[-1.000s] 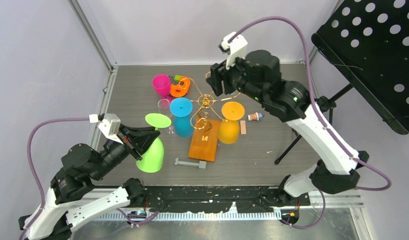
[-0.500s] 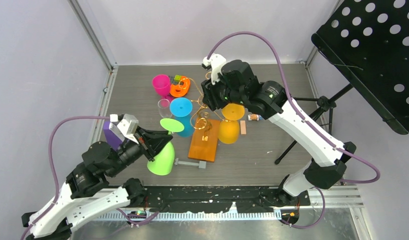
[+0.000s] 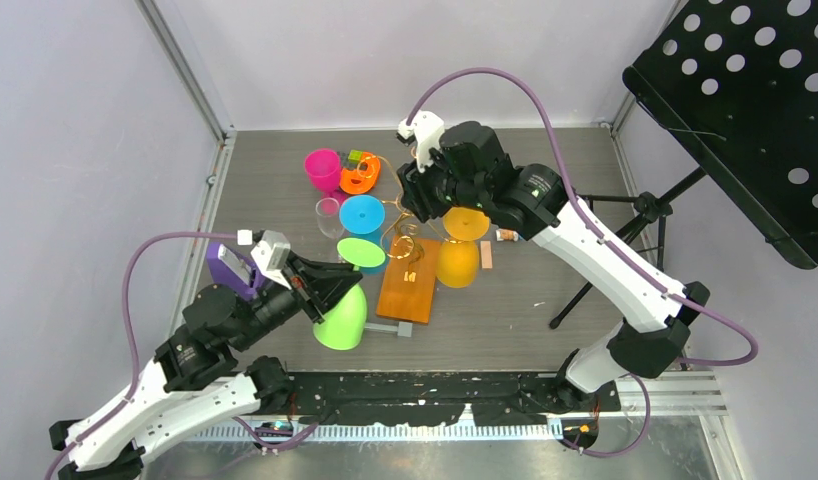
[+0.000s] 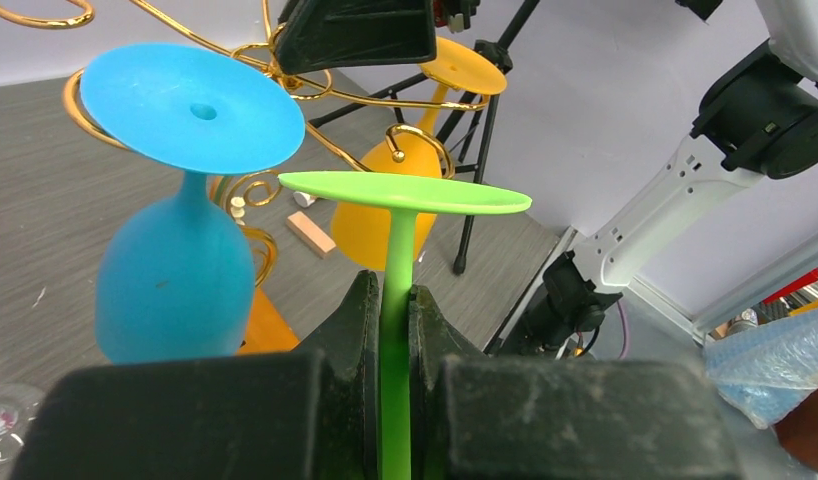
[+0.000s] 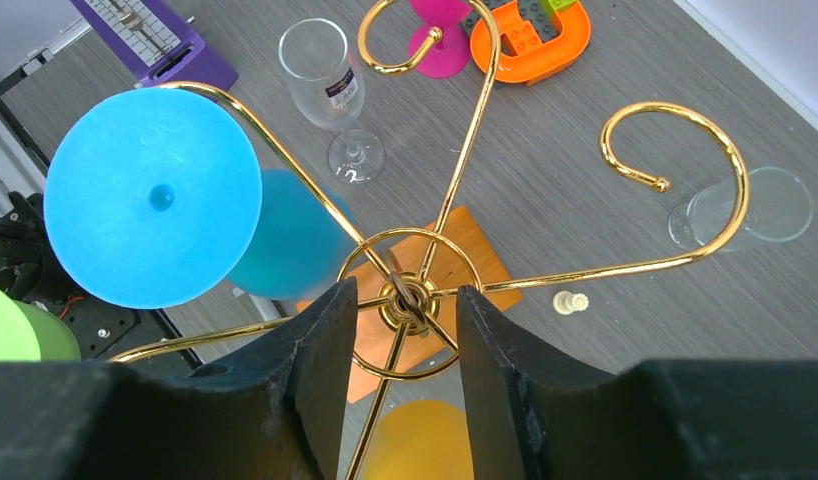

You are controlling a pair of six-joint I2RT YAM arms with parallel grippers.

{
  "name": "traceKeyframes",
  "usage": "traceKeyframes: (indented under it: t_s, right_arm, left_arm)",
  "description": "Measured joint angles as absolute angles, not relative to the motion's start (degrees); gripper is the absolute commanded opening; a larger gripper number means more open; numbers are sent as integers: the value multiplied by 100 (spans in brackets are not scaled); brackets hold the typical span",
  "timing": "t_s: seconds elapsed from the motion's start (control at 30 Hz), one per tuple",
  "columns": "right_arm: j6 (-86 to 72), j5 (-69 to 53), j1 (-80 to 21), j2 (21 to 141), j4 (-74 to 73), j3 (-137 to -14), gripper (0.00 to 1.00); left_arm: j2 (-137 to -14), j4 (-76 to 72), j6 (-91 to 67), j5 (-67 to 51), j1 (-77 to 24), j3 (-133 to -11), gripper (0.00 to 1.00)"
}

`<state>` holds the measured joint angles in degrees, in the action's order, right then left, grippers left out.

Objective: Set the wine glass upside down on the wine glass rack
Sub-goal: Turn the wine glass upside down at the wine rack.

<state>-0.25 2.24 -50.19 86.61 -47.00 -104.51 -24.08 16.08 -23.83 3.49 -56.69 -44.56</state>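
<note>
A green wine glass (image 3: 342, 318) hangs upside down, foot (image 4: 405, 192) up, with my left gripper (image 4: 392, 285) shut on its stem. It sits just left of the wine glass rack (image 3: 410, 282), a gold wire stand on an orange base. The green foot is close beside a blue glass (image 4: 190, 95) that hangs inverted on a gold arm (image 4: 325, 95). An orange glass (image 3: 459, 262) hangs inverted on the rack's right side. My right gripper (image 5: 406, 292) is above the rack (image 5: 585, 275), its jaws open either side of the top hub with a gap on each side.
A pink glass (image 3: 323, 168), a clear glass (image 3: 329, 213) and an orange brick tray (image 3: 360, 175) stand behind the rack. A purple block (image 3: 228, 268), grey bar (image 3: 380, 327), wood block (image 3: 486, 255) and small bottle (image 3: 510, 234) lie around. A black perforated stand (image 3: 745, 110) stands at the right.
My left arm has carried the green glass rightward to the rack. My right arm has swung left and down over the rack's hub, and its jaws have narrowed.
</note>
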Motion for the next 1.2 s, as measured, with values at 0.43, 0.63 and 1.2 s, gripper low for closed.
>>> traceKeyframes:
  t_s: [0.43, 0.63, 1.2]
  right_arm:
    - [165, -16, -4923, 8661, -4519, -10374, 19]
    - [193, -233, -4856, 8661, -4469, -10348, 8]
    - [-145, -5, -4840, 8661, -4464, -10337, 6]
  left_arm:
    - [-2571, 902, -2515, 325, -5684, -4228, 0]
    - [-2768, 416, -2510, 316, -5787, -4032, 0]
    - [-3723, -1728, -1881, 921, -6748, -3415, 0]
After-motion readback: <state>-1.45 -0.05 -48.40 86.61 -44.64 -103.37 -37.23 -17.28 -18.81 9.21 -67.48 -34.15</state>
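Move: Just under the right fingers, within some 2 cm of them, is the hub of the wine glass rack; the blue glass's foot is about 7 cm to their left and 1 cm back, the yellow glass's foot 8 cm to their right and 2 cm back. The left hand already holds the green wine glass upside down: the rack's empty front loop lies roughly 6 cm ahead, 7 cm to the right and slightly above. From there the blue foot is 8 cm ahead, 1 cm left and 5 cm higher. Carrying the inverted green glass by its stem, the left hand goes about 7.5 cm to the right, nearly level and gathering speed, towards the empty front loop between the blue and yellow glasses; its fingertips tilt up some 10 degrees. The right hand stays almost in place and closes its fingers from about half open until they pinch the rack at its hub. ##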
